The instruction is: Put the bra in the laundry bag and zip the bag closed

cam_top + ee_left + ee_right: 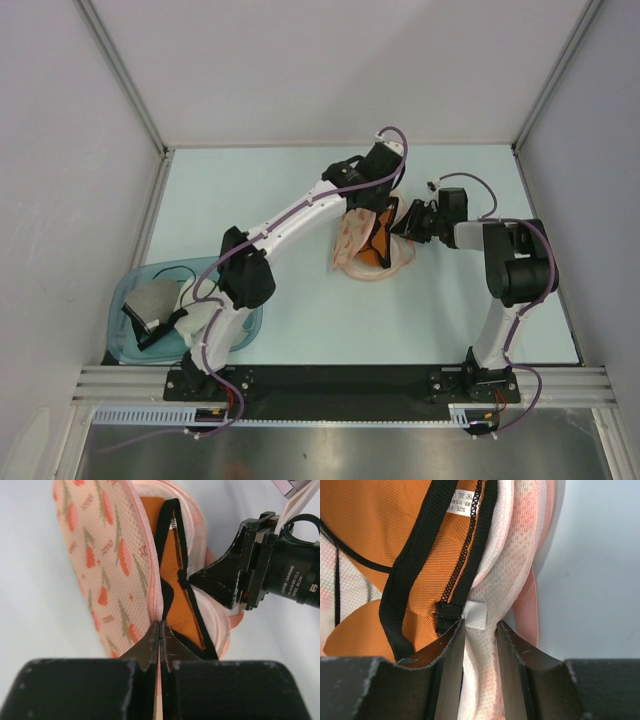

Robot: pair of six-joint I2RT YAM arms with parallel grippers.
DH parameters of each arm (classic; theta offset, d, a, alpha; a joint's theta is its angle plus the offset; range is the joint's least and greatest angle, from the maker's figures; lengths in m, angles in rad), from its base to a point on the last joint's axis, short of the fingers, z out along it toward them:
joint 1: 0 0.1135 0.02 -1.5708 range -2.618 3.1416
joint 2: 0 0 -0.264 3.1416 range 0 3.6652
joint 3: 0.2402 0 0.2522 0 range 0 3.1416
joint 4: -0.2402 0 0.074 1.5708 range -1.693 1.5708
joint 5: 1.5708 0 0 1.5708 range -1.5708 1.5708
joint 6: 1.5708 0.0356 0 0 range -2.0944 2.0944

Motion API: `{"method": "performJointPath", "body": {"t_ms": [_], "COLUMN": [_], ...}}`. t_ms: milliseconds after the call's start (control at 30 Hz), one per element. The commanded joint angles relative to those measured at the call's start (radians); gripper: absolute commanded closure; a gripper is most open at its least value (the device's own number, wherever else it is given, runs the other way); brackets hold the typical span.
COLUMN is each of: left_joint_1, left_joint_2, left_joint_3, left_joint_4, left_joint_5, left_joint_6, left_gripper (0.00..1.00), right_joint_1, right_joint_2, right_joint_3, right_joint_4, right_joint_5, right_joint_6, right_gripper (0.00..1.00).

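Observation:
The laundry bag stands half open in the middle of the table. Its printed peach half is on the left and its pale padded half on the right. The orange bra with black trim sits between the two halves. My left gripper reaches in from the far side and is shut on the printed half's thin rim. From the right, my right gripper is shut on the padded rim next to a white tab. In the top view the left gripper and right gripper meet at the bag.
A translucent teal tub holding a white garment stands at the near left, beside the left arm's base. White walls and metal rails enclose the pale table.

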Motion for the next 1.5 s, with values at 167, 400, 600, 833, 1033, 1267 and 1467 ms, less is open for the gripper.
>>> {"method": "performJointPath", "body": {"t_ms": [167, 400, 600, 833, 1033, 1267, 1467], "left_joint_1": [-0.014, -0.039, -0.036, -0.023, -0.01, -0.004, 0.018], "left_joint_2": [0.11, 0.154, 0.189, 0.269, 0.297, 0.256, 0.145], "left_joint_3": [0.044, -0.016, -0.071, -0.08, -0.089, -0.129, -0.195], "left_joint_4": [0.111, 0.254, 0.387, 0.427, 0.464, 0.466, 0.484], "left_joint_5": [0.129, 0.246, 0.355, 0.369, 0.372, 0.396, 0.433], "left_joint_6": [-0.05, -0.094, -0.147, -0.17, -0.153, -0.116, -0.09], "left_gripper": [1.0, 1.0, 1.0, 1.0, 1.0, 1.0, 0.63], "right_joint_1": [0.008, 0.007, -0.021, -0.035, -0.045, -0.048, -0.048], "right_joint_2": [-0.056, -0.044, -0.042, -0.133, -0.269, -0.349, -0.427], "right_joint_3": [-0.036, -0.033, -0.041, -0.051, -0.081, -0.105, -0.168], "right_joint_4": [0.105, 0.119, 0.087, -0.056, -0.165, -0.177, -0.18], "right_joint_5": [-0.04, -0.065, -0.071, 0.013, 0.102, 0.049, 0.056], "right_joint_6": [0.072, 0.104, 0.118, 0.064, 0.032, 0.02, 0.018], "right_gripper": [0.64, 0.64, 0.63, 0.55, 0.48, 0.4, 0.39]}}
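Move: The left hand holds the laundry bag's flap edge above the bra; the bag's right rim, where it is headed, is about 9 cm to its right, level fore-and-aft and some 16 cm below. The bra's middle lies 4 cm right, 1 cm back and 16 cm below. For the right hand, the rim is right at its fingertips, with the bra 5 cm left and 1 cm back, and the coral loop 2 cm right and 1 cm ahead. Left lowers the flap about 15 cm and rightward 9 to the rim, then opens; right widens, lifting clear backward-right. ##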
